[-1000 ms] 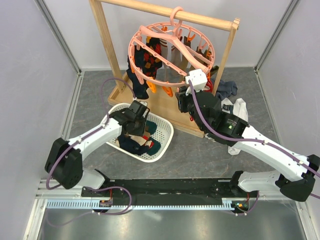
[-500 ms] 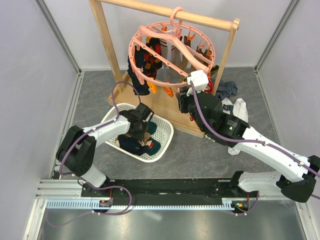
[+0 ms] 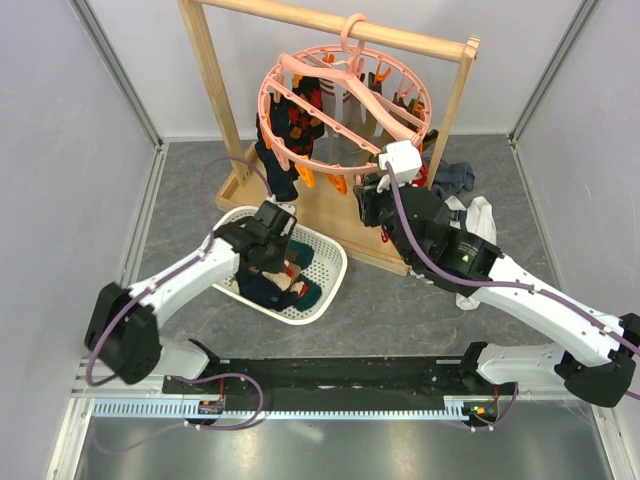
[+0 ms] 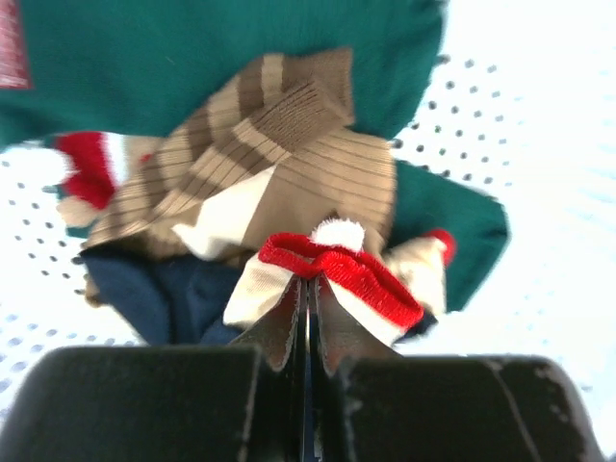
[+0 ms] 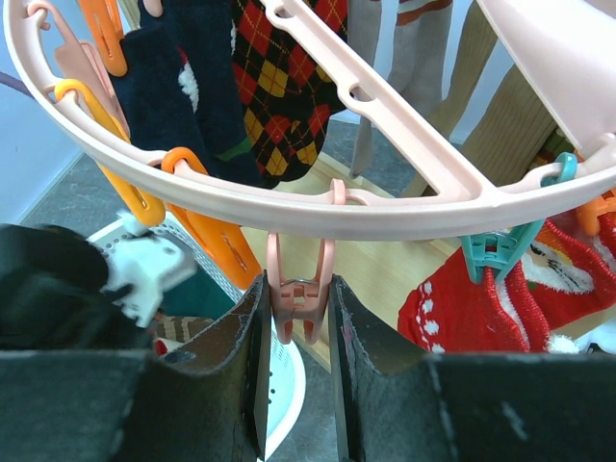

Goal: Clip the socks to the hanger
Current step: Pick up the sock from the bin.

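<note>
The pink ring hanger (image 3: pixel 264 105) hangs from the wooden rack with several socks clipped on. In the right wrist view these include a navy one (image 5: pixel 183 87), an argyle one (image 5: pixel 279 96) and a red one with white pattern (image 5: pixel 472 298). My right gripper (image 5: pixel 296 308) (image 3: pixel 368 190) is shut on a pink clip (image 5: pixel 300 289) under the ring (image 5: pixel 385 207). Down in the basket, my left gripper (image 4: pixel 308 289) (image 3: pixel 275 262) is shut on the red cuff of a red-and-white sock (image 4: pixel 337 274). That sock lies on brown-striped (image 4: pixel 279 144), teal (image 4: pixel 192 58) and navy (image 4: pixel 164 294) socks.
The white mesh basket (image 3: pixel 325 262) sits on the floor in front of the wooden rack's base (image 3: pixel 330 215). The rack's upright (image 3: pixel 215 90) stands left of the ring. White and grey garments (image 3: pixel 475 215) lie at the right behind my right arm.
My left gripper has closed on the red-and-white sock's cuff, and the left arm has stayed over the basket. The right gripper has stayed on the pink clip.
</note>
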Controlling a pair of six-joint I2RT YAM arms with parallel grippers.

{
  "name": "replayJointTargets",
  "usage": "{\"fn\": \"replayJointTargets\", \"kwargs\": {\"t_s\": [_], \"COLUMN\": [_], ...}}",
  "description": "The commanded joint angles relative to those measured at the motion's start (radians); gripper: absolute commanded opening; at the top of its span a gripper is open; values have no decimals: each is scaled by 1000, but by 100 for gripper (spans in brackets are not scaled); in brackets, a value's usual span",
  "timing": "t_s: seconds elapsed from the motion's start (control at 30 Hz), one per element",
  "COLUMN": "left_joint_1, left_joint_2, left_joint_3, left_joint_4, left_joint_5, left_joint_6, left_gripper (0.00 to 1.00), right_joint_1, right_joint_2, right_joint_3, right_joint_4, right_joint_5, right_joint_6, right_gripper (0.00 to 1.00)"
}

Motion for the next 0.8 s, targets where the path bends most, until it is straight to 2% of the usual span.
{"fn": "replayJointTargets", "kwargs": {"t_s": [0.0, 0.23, 0.43, 0.6, 0.77], "left_joint_1": [-1, -1, -2, -15, -68], "left_joint_2": [-184, -368, -500, -530, -481], "left_joint_3": [44, 44, 0, -35, -49], "left_joint_4": [-18, 21, 214, 383, 547], "left_joint_5": [-12, -40, 64, 165, 140], "left_joint_6": [-6, -7, -63, -178, -218], "left_gripper": [2, 2, 2, 2, 2], "right_joint_1": [9, 9, 9, 9, 9], "right_joint_2": [-18, -18, -13, -13, -16], "right_joint_3": [-24, -10, -1, 8, 11], "right_joint_4": [-74, -73, -70, -70, -70], "right_joint_5": [-7, -33, -77, -94, -114], "right_joint_6": [12, 10, 19, 22, 31], "right_gripper": [0, 0, 0, 0, 0]}}
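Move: The left hand already has the red-cuffed sock by its cuff, low over the bin, whose middle is about 1 cm ahead, 1 cm right and 4 cm below. The pink clip on the hanger's rim lies some 16 cm to the left hand's right, 4 cm ahead and 28 cm higher, between the right hand's fingers. An orange clip sits about 4 cm left of the pink one, level with it; dark socks hang roughly 11 cm ahead of the left hand, 3 cm right, 20 cm up. Fingers still shut on the red cuff, the left hand hoists the sock about 20 cm straight up from the bin, then near the end also drifts some 4 cm right towards the pink clip, the wrist swinging round so that the fingers go from pointing mostly down to pointing forward and right, only a little below level. Meanwhile the right hand stays almost in place and keeps its pinch on the pink clip at the hanger's rim. ##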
